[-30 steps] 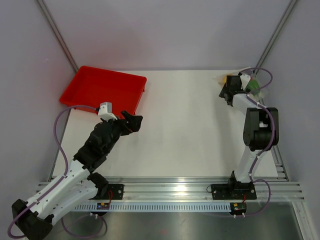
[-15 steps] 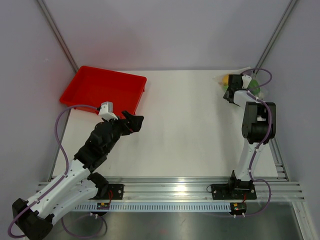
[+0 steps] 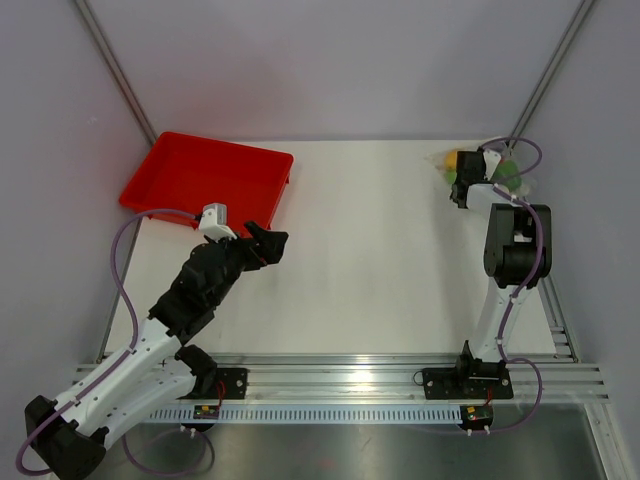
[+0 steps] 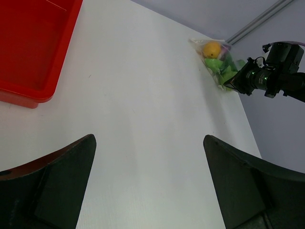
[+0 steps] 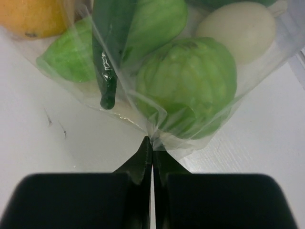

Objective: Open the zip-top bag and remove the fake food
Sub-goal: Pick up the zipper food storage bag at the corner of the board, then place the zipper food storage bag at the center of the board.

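Note:
The clear zip-top bag (image 5: 157, 102) lies at the table's far right corner, also visible as the bag (image 3: 480, 165) from above and the bag (image 4: 217, 59) in the left wrist view. Inside it sits the fake food: a round yellow piece (image 5: 33, 16), green pieces (image 5: 186, 81), a dark green pod (image 5: 108, 52) and a pale egg-shaped piece (image 5: 238, 28). My right gripper (image 5: 152, 140) is shut, pinching the bag's near plastic edge between its fingertips. My left gripper (image 4: 147, 162) hangs open over bare table, far from the bag.
A red tray (image 3: 205, 180) sits at the far left, and the tray (image 4: 28, 52) reaches close to my left gripper. The table's right edge (image 3: 555, 300) runs just beside the bag. Metal frame posts (image 3: 550, 75) rise at the back corners.
My right gripper has moved in toward the bag and closed on its edge. The left arm has stayed where it was.

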Motion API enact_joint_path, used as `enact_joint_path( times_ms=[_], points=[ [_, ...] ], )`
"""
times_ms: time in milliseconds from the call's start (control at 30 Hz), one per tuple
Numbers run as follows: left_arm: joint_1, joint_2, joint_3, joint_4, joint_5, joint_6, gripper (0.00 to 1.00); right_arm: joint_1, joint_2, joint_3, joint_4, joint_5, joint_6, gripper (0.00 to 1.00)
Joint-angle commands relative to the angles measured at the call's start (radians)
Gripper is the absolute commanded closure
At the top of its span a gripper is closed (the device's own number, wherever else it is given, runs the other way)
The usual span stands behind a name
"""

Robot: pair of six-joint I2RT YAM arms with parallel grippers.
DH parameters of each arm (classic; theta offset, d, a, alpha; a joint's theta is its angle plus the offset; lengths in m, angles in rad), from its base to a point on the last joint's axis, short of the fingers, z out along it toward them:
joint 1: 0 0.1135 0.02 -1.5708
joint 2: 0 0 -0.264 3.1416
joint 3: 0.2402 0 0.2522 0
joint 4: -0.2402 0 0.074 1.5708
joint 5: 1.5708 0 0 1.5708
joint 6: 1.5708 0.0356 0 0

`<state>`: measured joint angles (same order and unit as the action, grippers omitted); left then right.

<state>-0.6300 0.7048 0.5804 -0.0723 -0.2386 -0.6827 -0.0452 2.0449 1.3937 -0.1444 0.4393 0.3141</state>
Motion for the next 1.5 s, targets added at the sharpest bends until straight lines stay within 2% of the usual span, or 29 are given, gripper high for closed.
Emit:
enact_joint_path(
  times_ms=[0,100,233,267,600,967,1100,1233,1467],
  points=[
    [0.004,-0.002,0.019,0.048,0.015,-0.005,0.01,-0.001,-0.074,-0.039,0.072,-0.11,-0.055,1.0],
    [0.004,-0.007,0.019,0.045,0.012,-0.005,0.01,0.01,-0.11,-0.085,0.123,-0.187,-0.104,1.0],
    [0.004,-0.005,0.019,0.045,0.012,-0.006,0.01,0.039,-0.164,-0.13,0.18,-0.195,-0.142,1.0],
    [0.004,-0.007,0.021,0.043,0.01,-0.006,0.01,0.079,-0.17,-0.134,0.178,-0.195,-0.156,1.0],
    [0.006,-0.011,0.009,0.06,-0.005,0.005,0.01,0.409,-0.181,-0.128,0.166,0.087,-0.282,1.0],
    [0.007,-0.01,0.016,0.048,-0.01,0.005,0.01,0.626,-0.279,-0.189,0.062,0.073,-0.165,1.0],
    [0.007,-0.021,0.009,0.052,-0.018,0.008,0.01,0.703,-0.343,-0.232,-0.004,0.113,-0.106,1.0],
    [0.009,-0.024,0.006,0.057,-0.007,0.008,0.01,0.712,-0.423,-0.352,-0.018,0.144,-0.026,1.0],
    [0.009,-0.011,0.007,0.065,-0.001,0.006,0.01,0.712,-0.545,-0.502,0.046,0.317,0.15,0.96]
  ],
)
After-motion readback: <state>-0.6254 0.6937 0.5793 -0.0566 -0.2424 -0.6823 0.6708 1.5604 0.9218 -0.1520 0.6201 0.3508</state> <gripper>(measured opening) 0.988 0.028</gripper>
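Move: The right hand, low over the board, already pinches the near corner of the zip-top bag; the bag's middle lies about 10 cm ahead and 1 cm to its left, at hand height. Within the bag, the round green food sits some 5 cm straight ahead, and the orange food about 14 cm ahead and 6 cm left. Clear table lies roughly 30 cm left and 13 cm back. From the left hand the bag is some 33 cm ahead, 63 cm right and 20 cm below. Keeping its pinch on the bag's near corner, the right hand brings the bag away from the far right corner of the table: first a quick sweep left of about 25 cm, rising some 4 cm, then mostly back towards the base for a further 10 cm or so, easing a few centimetres right again at the end. The wrist swings about 40 degrees counter-clockwise, then turns a little back; the fingers stay shut. ##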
